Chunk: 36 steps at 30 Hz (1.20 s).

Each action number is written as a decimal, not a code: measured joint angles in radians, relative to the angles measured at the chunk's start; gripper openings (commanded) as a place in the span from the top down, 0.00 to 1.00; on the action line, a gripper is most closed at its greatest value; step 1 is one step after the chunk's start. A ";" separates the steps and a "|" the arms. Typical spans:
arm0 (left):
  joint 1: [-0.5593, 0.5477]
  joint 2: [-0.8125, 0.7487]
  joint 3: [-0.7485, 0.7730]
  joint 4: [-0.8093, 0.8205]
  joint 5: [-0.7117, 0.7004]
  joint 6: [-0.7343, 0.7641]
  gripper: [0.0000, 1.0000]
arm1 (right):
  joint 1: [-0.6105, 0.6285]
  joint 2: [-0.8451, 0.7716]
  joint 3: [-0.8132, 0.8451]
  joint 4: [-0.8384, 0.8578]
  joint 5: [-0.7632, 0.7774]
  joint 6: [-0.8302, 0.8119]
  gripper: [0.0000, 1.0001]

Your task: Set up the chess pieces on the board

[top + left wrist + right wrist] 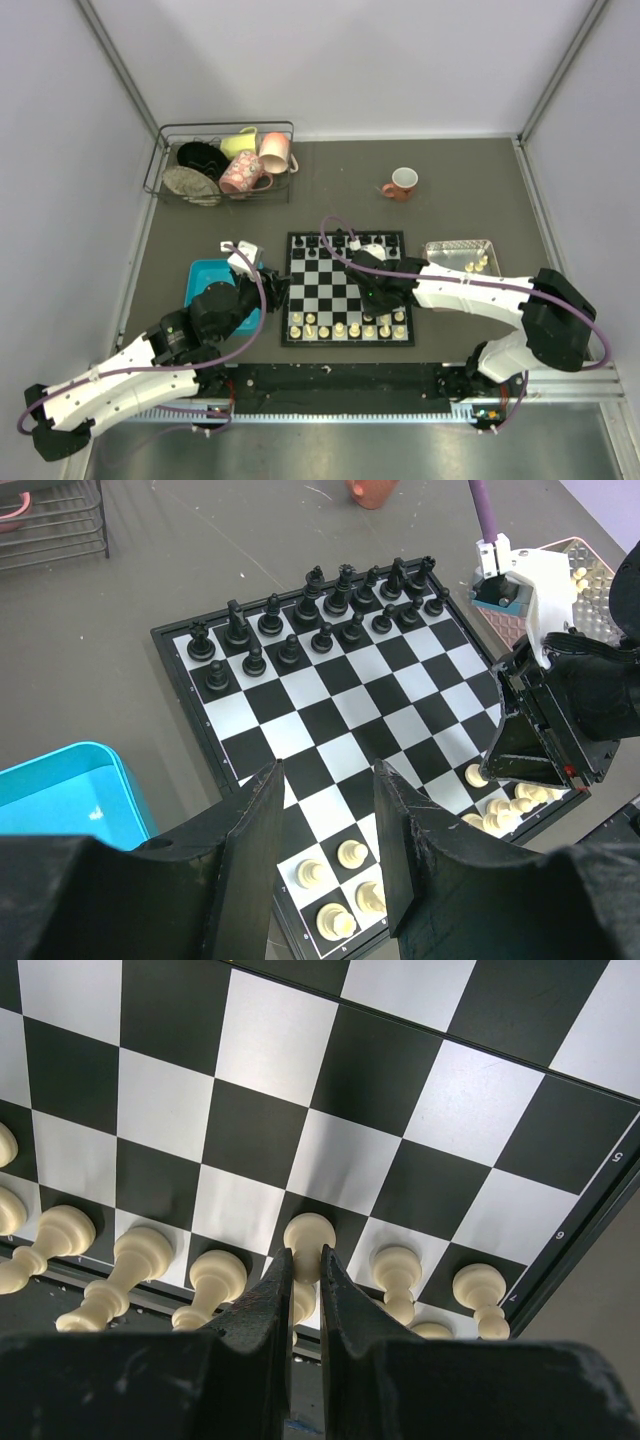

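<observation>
The board [340, 283] lies flat mid-table, with black figures along its far two rows [335, 246]. Cream-white chess pieces [345, 326] stand along its near two rows. My right gripper [307, 1255] is shut on the head of a cream pawn [309, 1230], in line with the neighbouring pawns near the board's front edge. From above, the right gripper [372, 297] sits low over the near right part of the board. My left gripper [330, 770] hangs open and empty by the board's left edge, about midway along it.
A pink tray [437, 247] right of the board holds several cream pieces [478, 264]. A blue tray [203, 272] lies left of it, beside the left arm. A wire rack [165, 160] with mugs and bowls stands at the far left. A red mug [401, 184] stands behind the board.
</observation>
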 measured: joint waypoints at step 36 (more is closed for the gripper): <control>0.000 -0.013 -0.001 -0.001 -0.003 0.000 0.54 | 0.000 -0.061 0.003 -0.014 0.009 -0.001 0.60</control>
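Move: The right hand's shut fingers still hold the head of a cream pawn on its second-row square, the pawn's middle about 1 cm below the hand point. At the same height, one pawn stands some 3 cm to its right and another about 6 cm right. A back-row piece stands about 3 cm straight behind it, another 3 cm back and 3 cm left. From the idle left hand the held pawn lies roughly 16 cm right, 3 cm back and 16 cm below. Holding its place, the right hand spreads its fingers from nearly shut to about a quarter open and lets go of the pawn's head. After a short stay there it starts straight up, about 1.5 cm and gathering speed, away from the pawn, the fingers opening a little wider and pointing down almost unchanged. ##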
